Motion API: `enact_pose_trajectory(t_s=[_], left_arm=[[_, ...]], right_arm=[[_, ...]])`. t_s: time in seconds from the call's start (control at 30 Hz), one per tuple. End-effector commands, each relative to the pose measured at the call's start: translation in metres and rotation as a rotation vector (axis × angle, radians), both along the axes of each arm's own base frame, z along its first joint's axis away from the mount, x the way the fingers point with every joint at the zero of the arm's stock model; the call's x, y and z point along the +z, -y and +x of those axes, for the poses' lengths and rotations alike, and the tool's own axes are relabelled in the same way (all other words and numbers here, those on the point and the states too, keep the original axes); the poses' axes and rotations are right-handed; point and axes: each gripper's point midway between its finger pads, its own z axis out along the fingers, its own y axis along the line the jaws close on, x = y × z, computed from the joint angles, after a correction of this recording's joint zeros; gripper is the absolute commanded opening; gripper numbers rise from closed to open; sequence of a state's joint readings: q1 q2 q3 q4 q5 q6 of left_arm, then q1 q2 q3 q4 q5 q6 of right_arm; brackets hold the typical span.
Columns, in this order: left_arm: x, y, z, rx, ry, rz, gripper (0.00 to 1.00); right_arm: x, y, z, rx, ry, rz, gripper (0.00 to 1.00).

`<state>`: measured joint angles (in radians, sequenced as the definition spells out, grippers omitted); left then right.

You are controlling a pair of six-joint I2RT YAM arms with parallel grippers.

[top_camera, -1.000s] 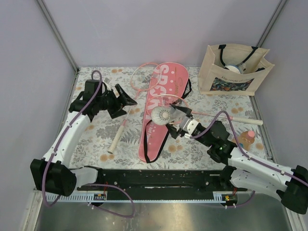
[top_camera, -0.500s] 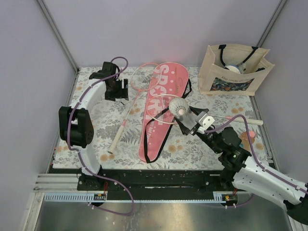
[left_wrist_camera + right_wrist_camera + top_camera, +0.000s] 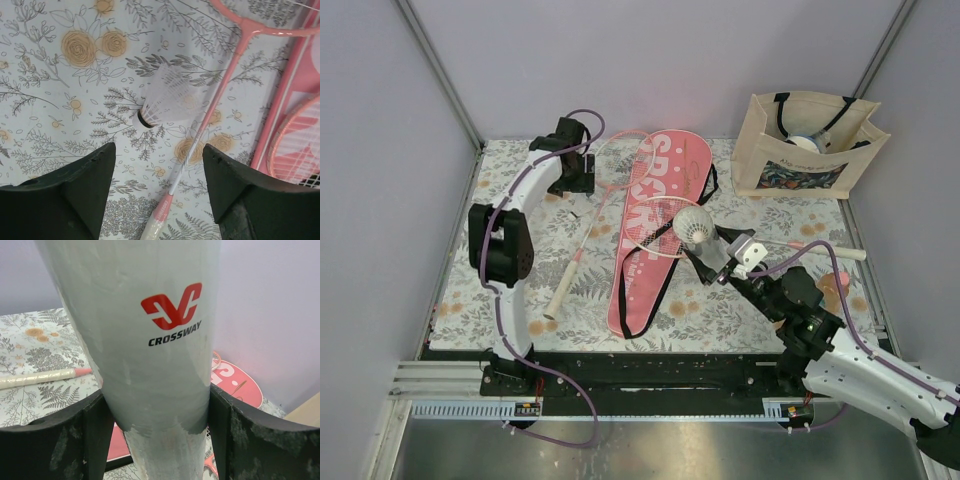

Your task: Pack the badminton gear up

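Note:
My right gripper (image 3: 720, 255) (image 3: 156, 400) is shut on the white tube (image 3: 698, 228) (image 3: 150, 330), lettered "CROSSWAY", and holds it tilted above the pink "SPORT" cover (image 3: 655, 230) (image 3: 235, 380). One pink racket (image 3: 582, 235) (image 3: 215, 105) lies left of the cover. The other racket (image 3: 655, 225) rests across the cover, its white handle (image 3: 840, 251) (image 3: 40, 377) pointing right. My left gripper (image 3: 575, 183) (image 3: 159, 150) hangs open over the far left of the table. Beyond its fingers are the first racket's shaft and a white shuttlecock (image 3: 165, 97).
A beige tote bag (image 3: 805, 145) with black straps stands at the back right. A small peach bottle (image 3: 835, 285) stands by my right arm. Grey walls close the table on three sides. The flowered cloth (image 3: 520, 270) covers the tabletop.
My left arm has moved a little farther back and lower, and its jaws have narrowed a little. My right gripper has carried the tube slightly right and tipped it up.

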<state>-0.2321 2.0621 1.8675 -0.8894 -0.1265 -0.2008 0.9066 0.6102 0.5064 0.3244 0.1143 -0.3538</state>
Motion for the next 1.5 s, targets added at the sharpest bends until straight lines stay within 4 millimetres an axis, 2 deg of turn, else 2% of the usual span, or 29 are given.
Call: enact_pose_trajectory(t_s=[0.0, 0.23, 0.43, 0.57, 0.7, 0.87, 0.97, 1.1, 1.23, 1.27, 1.47], left_arm=[[-0.004, -0.014, 0.021, 0.146, 0.04, 0.048, 0.73], [-0.021, -0.012, 0.039, 0.199, 0.043, 0.045, 0.74], [-0.033, -0.026, 0.034, 0.209, 0.012, 0.123, 0.73], [-0.023, -0.029, 0.026, 0.19, 0.008, 0.14, 0.6], [-0.018, -0.032, 0.015, 0.172, 0.0, 0.153, 0.52], [-0.019, -0.041, -0.001, 0.163, -0.024, 0.195, 0.34], [-0.019, -0.045, -0.01, 0.16, -0.036, 0.206, 0.18], [0.006, -0.046, -0.018, 0.171, 0.011, 0.188, 0.0], [0.043, -0.042, -0.027, 0.175, 0.071, 0.112, 0.0], [0.05, -0.036, -0.031, 0.166, 0.079, 0.071, 0.0], [0.125, 0.004, -0.064, 0.084, 0.202, -0.284, 0.0]], right_arm=[[0.019, 0.005, -0.002, -0.005, 0.056, 0.055, 0.59], [0.018, -0.003, -0.003, 0.025, 0.053, 0.056, 0.59], [0.016, -0.004, -0.002, 0.028, 0.048, 0.054, 0.59], [0.013, -0.004, -0.002, 0.026, 0.044, 0.052, 0.59], [0.014, -0.008, -0.003, 0.044, 0.035, 0.074, 0.59], [0.016, -0.011, -0.006, 0.07, 0.029, 0.09, 0.58], [0.016, -0.01, -0.006, 0.068, 0.023, 0.096, 0.58], [0.01, -0.012, -0.005, 0.065, 0.013, 0.069, 0.58], [0.004, -0.013, -0.001, 0.053, 0.015, 0.019, 0.58], [0.0, -0.013, 0.0, 0.046, 0.012, 0.001, 0.58], [-0.024, -0.008, 0.005, 0.011, 0.001, -0.134, 0.58]])
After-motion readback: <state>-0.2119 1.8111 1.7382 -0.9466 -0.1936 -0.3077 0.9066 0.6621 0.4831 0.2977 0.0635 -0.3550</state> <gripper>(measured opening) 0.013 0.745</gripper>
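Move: The shuttlecock lies on the table almost under the open left gripper: level with it, about 1 cm to its left and 5 cm below, cork towards back-left. The near racket's thin shaft is close by, its middle some 6 cm back and 4 cm right of the gripper. That racket's head is about 15 cm ahead and 13 cm right, and the pink racket bag 10 cm back and 23 cm right. From the right hand, the shuttlecock lies about 26 cm ahead, 32 cm left and 24 cm below. Lower the left gripper about 5 cm over the shuttlecock, edging forward and turning slightly counter-clockwise. Near the table, shut the fingers while drawing back and left, pinching the shuttlecock by its cork end, then lift it briskly about 11 cm, still drawing back. With the right hand keep hold of the shuttle tube and let it sink some 3 cm. ##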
